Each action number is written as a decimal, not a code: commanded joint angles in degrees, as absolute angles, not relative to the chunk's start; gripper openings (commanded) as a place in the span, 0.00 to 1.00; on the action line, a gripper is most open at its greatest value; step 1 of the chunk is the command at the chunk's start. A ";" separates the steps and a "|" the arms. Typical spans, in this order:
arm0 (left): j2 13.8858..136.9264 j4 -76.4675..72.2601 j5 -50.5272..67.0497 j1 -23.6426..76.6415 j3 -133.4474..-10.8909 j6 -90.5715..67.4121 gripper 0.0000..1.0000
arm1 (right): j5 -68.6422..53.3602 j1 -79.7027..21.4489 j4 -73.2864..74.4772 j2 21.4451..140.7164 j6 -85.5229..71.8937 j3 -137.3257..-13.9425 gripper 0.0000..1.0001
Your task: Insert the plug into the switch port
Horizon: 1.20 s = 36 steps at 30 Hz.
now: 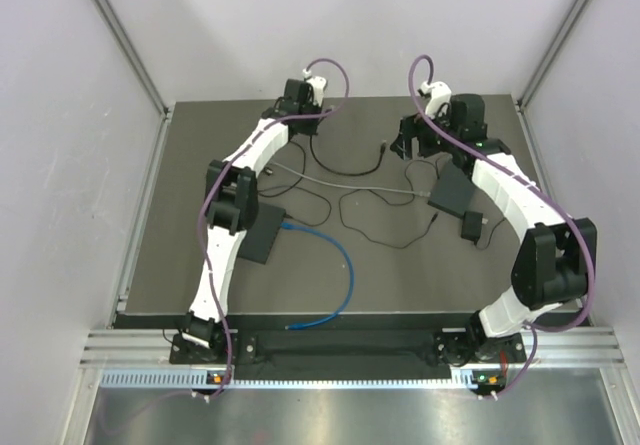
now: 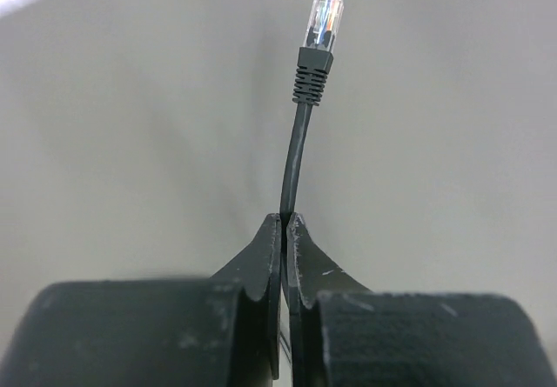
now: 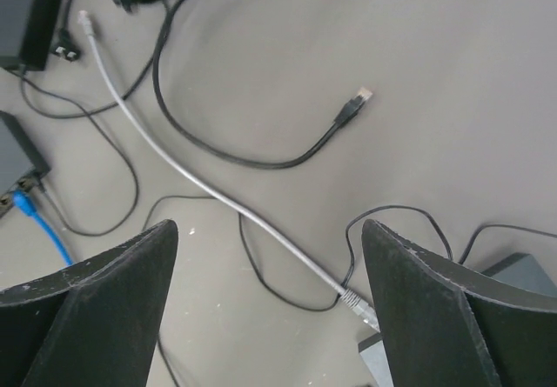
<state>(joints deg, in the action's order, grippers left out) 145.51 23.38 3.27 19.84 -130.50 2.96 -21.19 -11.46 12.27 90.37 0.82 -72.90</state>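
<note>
My left gripper (image 2: pixel 285 220) is shut on a black cable (image 2: pixel 296 165). The cable's black boot and clear plug (image 2: pixel 324 20) stick out beyond the jaws. In the top view this gripper (image 1: pixel 303 125) is at the back of the table, and the black cable loops right to its plug (image 1: pixel 384 148). My right gripper (image 3: pixel 270 230) is open and empty, above the table near that plug (image 3: pixel 360 98). One black switch (image 1: pixel 455 193) lies under the right arm with a grey cable (image 3: pixel 200 187) plugged in. A second switch (image 1: pixel 262 227) lies at the left.
A blue cable (image 1: pixel 335 265) runs from the left switch to the table's front edge. A small black power adapter (image 1: pixel 472 227) with thin black wires (image 1: pixel 375 235) lies right of centre. The grey cable's free end (image 3: pixel 84 20) lies near another adapter (image 3: pixel 26 22).
</note>
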 commanded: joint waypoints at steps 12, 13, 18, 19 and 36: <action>99.86 8.63 19.94 21.70 -103.13 -15.89 0.00 | -38.74 -8.88 4.95 80.68 -21.93 -85.15 0.77; 96.97 8.18 19.95 22.67 -101.88 -16.52 0.00 | -39.72 -8.96 2.92 81.12 -24.58 -85.60 0.76; 90.54 4.14 19.25 26.45 -94.32 -19.59 0.00 | -44.38 -9.23 -13.51 84.01 -43.90 -85.17 0.72; 89.40 4.04 18.55 27.67 -93.70 -19.86 0.00 | -44.65 -9.40 -17.02 84.46 -45.60 -85.17 0.72; 87.98 2.20 16.96 33.05 -90.09 -23.99 0.00 | -34.28 -19.33 -8.44 85.34 -35.95 -83.58 0.61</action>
<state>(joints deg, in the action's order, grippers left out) 90.08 6.44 17.34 32.71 -90.17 -22.87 -37.93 -18.20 -8.97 85.19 -38.30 -83.24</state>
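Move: The left gripper is shut on the black cable, its plug about 3 cm ahead and 2 cm below the fingers. It is bound for the open right gripper, roughly 18 cm back, 23 cm right and 14 cm higher. From the right hand, that held plug is some 21 cm ahead, 22 cm left and 16 cm down; the cable's other plug lies 7 cm ahead, 4 cm left and 17 cm down, the dark box 7 cm back, 16 cm right and as low. Keep the left gripper shut on the black cable and lift it some 30 cm while drawing back 24 cm, then veer right towards the right gripper, sinking slightly and rolling its left side down. Raise the right hand about 21 cm, then bring it left, rolling its left side up some 40 degrees and closing its fingers only partway beside the plug. ##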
